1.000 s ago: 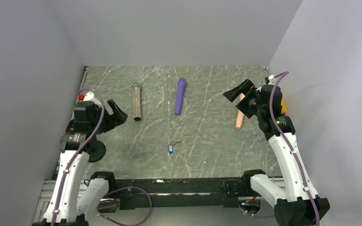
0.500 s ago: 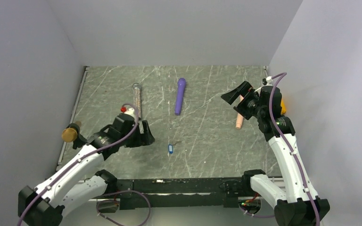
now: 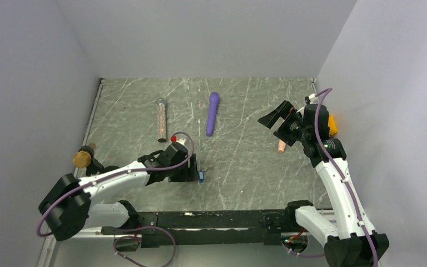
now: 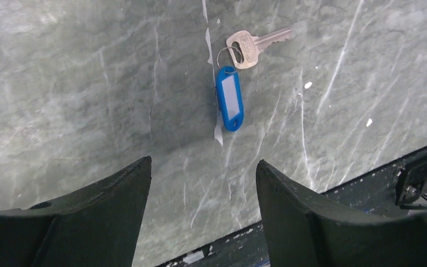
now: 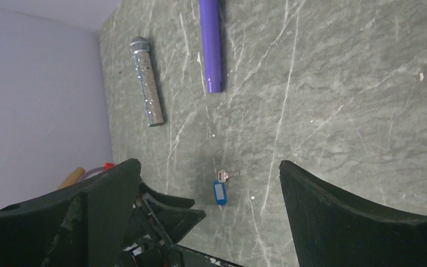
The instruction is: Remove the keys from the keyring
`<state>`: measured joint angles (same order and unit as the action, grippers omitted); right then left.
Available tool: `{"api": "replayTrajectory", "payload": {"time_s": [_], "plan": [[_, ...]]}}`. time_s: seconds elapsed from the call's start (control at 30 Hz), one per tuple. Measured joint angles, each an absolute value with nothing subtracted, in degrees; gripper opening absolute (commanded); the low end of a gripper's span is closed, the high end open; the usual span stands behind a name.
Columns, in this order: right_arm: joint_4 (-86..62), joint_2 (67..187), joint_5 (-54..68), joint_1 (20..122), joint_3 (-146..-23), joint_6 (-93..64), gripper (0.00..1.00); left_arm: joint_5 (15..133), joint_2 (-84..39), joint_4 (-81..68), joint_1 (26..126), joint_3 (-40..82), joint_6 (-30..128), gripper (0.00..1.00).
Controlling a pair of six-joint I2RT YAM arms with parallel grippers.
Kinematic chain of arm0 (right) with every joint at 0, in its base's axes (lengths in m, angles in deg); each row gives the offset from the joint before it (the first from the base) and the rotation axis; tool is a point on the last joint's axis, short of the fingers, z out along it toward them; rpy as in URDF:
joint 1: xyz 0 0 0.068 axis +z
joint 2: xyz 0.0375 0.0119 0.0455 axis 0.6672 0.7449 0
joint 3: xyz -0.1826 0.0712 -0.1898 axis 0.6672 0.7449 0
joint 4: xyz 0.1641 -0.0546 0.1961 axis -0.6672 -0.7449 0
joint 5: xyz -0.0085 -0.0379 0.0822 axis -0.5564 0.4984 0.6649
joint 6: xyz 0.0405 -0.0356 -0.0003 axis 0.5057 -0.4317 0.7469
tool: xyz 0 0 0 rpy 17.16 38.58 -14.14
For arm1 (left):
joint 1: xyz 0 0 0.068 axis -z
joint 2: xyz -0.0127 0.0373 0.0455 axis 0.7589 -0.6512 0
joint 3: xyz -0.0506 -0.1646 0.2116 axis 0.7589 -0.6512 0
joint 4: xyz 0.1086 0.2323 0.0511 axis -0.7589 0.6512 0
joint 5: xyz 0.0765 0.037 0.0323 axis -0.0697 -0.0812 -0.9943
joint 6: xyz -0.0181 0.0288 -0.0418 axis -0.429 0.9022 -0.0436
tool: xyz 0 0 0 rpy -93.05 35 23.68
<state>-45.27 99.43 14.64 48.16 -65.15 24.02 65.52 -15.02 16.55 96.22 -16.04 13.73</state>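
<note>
The keyring, a small blue plastic tag (image 4: 229, 99) with a thin metal ring, lies flat on the marble table with one silver key (image 4: 250, 45) on the ring. It also shows in the top view (image 3: 201, 176) and in the right wrist view (image 5: 219, 193). My left gripper (image 4: 203, 167) is open and empty, just left of the tag in the top view (image 3: 192, 169). My right gripper (image 3: 272, 117) is open and empty, held high at the far right, well away from the tag.
A long purple wand (image 3: 212, 113) lies at the back middle. A glittery tube (image 3: 161, 119) lies at the back left. A peach cylinder (image 3: 281, 147) lies under the right gripper. The table's dark front rail (image 3: 222, 214) runs in front of the tag.
My left arm has swung from the table's left side to the middle and now sits next to the blue tag. The right gripper has shifted slightly left.
</note>
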Motion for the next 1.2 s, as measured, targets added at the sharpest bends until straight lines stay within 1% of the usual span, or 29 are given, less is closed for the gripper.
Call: {"api": "replayTrajectory", "payload": {"time_s": [0.27,0.57,0.83,1.07,1.17,1.2], "plan": [[-47.44,99.39,14.60,48.55,-65.17,22.78,1.00,66.19,-27.21,11.15,96.90,-12.63,13.03,0.64],[-47.52,100.76,14.53,48.97,-65.94,22.58,1.00,67.46,-31.78,9.03,97.70,-9.60,13.05,0.51],[-47.59,100.81,14.16,48.99,-65.94,22.56,1.00,67.70,-32.94,9.05,97.73,-9.07,12.97,0.33],[-47.94,100.63,14.10,49.03,-65.94,22.34,1.00,67.83,-33.66,9.08,97.73,-9.07,12.86,0.11],[-47.96,100.63,14.12,49.03,-65.94,22.34,1.00,67.83,-33.73,9.05,97.73,-9.07,12.83,0.00],[-47.96,100.63,14.12,49.06,-65.94,22.32,1.00,67.83,-33.73,9.08,97.73,-8.96,12.88,0.00]]}}
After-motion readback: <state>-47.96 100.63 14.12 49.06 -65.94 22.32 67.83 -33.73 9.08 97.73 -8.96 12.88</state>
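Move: The blue key tag lies just off the left hand's open fingers, about 5 cm to the right, 2 cm ahead and 4 cm below. Its ring is at the tag's far end, about 2 cm beyond the tag's middle, and the key lies some 3 cm farther out and 2 cm to the right of the tag. The purple microphone is roughly 28 cm ahead of the left hand and 10 cm to its right. From the right hand the tag is about 24 cm left, 10 cm back and 24 cm below. Rightwards and down, with a little forward, the left hand goes about 6 cm to the blue tag, nearly all of it early on. It then stays at the tag's left edge, sinking only slightly, while its fingers go from three-quarters open to almost shut, their tips coming against that edge rather than around the tag. The wrist barely tilts. ##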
